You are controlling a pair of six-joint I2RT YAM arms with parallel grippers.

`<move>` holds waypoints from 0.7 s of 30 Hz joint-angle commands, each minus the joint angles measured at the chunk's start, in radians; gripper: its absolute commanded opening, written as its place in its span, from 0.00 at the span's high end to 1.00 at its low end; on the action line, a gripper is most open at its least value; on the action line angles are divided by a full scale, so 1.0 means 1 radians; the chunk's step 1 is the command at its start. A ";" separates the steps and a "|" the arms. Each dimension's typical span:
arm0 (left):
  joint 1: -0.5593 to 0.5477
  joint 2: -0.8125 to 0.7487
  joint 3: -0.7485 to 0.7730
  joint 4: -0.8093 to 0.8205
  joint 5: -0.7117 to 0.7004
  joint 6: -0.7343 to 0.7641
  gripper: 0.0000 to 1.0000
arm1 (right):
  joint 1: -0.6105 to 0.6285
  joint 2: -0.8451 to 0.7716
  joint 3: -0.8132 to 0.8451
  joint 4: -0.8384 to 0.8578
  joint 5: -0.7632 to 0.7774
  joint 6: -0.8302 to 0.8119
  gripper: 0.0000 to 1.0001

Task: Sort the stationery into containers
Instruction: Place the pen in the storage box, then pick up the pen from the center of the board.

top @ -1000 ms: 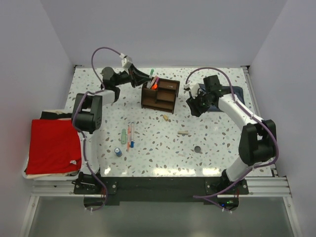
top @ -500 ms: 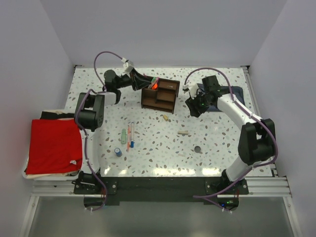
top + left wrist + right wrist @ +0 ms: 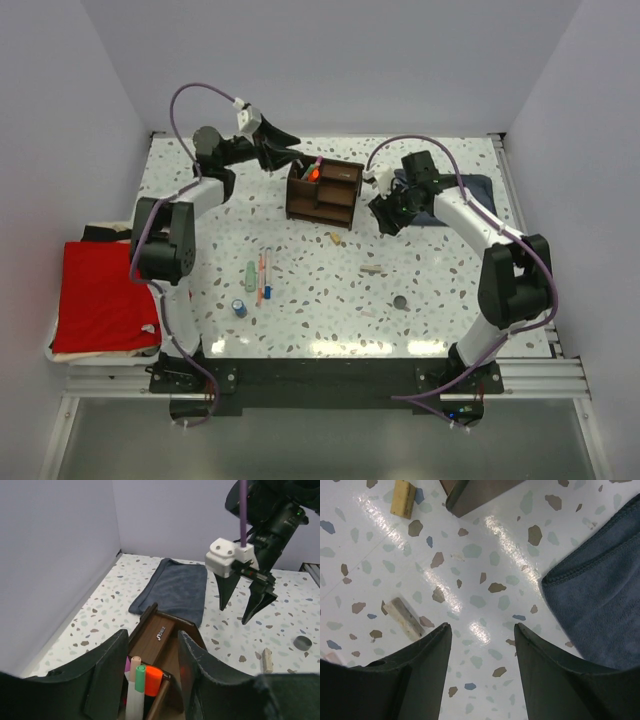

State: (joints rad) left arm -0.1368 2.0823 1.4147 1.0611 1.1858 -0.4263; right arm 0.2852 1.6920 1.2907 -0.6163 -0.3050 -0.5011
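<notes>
The dark brown wooden organizer (image 3: 325, 192) stands at the back middle, with a green-capped pen (image 3: 140, 672), an orange highlighter (image 3: 153, 677) and a pale pink pen upright in its left compartment. My left gripper (image 3: 290, 158) hovers open just above and left of those pens (image 3: 152, 636), touching none. My right gripper (image 3: 383, 218) hangs open over bare table (image 3: 481, 626) right of the organizer, also seen in the left wrist view (image 3: 247, 600). On the table lie several thin pens (image 3: 263, 275), a pale green tube (image 3: 250, 275), a blue cylinder (image 3: 240, 307), a dark disc (image 3: 400, 301) and tan bits (image 3: 337, 238) (image 3: 405, 617).
A folded blue-grey cloth (image 3: 472, 190) lies at the back right, under the right arm (image 3: 600, 580). A red cloth (image 3: 105, 295) sits on a tray off the table's left edge. White walls close the table on three sides.
My left gripper has opened, let go of the pens in the organizer and risen. My right gripper has shifted slightly left.
</notes>
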 commanded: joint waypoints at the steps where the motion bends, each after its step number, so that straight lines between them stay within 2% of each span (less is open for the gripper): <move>1: 0.025 -0.276 -0.074 -0.213 0.035 0.162 0.50 | 0.020 -0.028 0.038 0.026 -0.019 0.007 0.42; 2: 0.028 -0.324 -0.094 -0.521 0.037 0.430 0.49 | 0.026 -0.031 0.035 0.026 -0.020 0.006 0.42; 4: 0.029 -0.434 -0.099 -0.948 -0.009 0.863 0.47 | 0.035 -0.044 0.022 0.035 -0.025 0.004 0.42; 5: 0.029 -0.451 -0.086 -1.347 -0.032 1.263 0.46 | 0.038 -0.048 0.021 0.035 -0.029 0.001 0.42; 7: 0.029 -0.449 -0.040 -1.640 -0.147 1.556 0.45 | 0.051 -0.066 0.016 0.020 -0.045 -0.022 0.42; 8: 0.029 -0.439 -0.028 -1.855 -0.185 1.757 0.46 | 0.054 -0.074 0.013 0.015 -0.049 -0.030 0.42; 9: 0.031 -0.430 -0.019 -1.933 -0.257 1.828 0.46 | 0.066 -0.083 0.003 0.012 -0.051 -0.043 0.42; 11: 0.031 -0.419 -0.039 -2.041 -0.310 1.923 0.47 | 0.083 -0.113 -0.016 -0.008 -0.052 -0.077 0.43; 15: 0.025 -0.453 -0.202 -1.994 -0.409 1.928 0.47 | 0.152 -0.163 -0.108 -0.014 -0.023 -0.171 0.43; 21: 0.005 -0.499 -0.302 -1.854 -0.446 1.732 0.47 | 0.200 -0.175 -0.177 0.036 0.018 -0.192 0.44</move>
State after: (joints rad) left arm -0.1196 1.6451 1.1309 -0.8253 0.7708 1.3460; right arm 0.4721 1.5280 1.1408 -0.6128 -0.3153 -0.6407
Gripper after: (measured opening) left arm 0.531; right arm 0.564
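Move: The blue-capped marker lies about 17 cm back from the left hand, 6 cm to its left and 24 cm below. The orange pen is 2 cm to the marker's left, the green bottle 5 cm; the box stands roughly 8 cm right of the left hand, 18 cm lower. From the right hand the white bar is some 3 cm back, 5 cm left, 10 cm down, the yellow block 6 cm ahead and 12 cm left. With its fingers already open and clear of the pens, the left hand first lifts another 6 cm or so while drawing back from the box, then swoops down and back, swinging left as well, towards the marker, orange pen and green bottle; it ends about 17 cm back and 17 cm lower, the wrist rolling some 50 degrees so the fingers go from level to pointing steeply down and right, still half open. Meanwhile the right hand, open and empty, shifts about 6 cm back and 5 cm left, turning counter-clockwise, so the white bar comes between its fingertips' lines, untouched. ##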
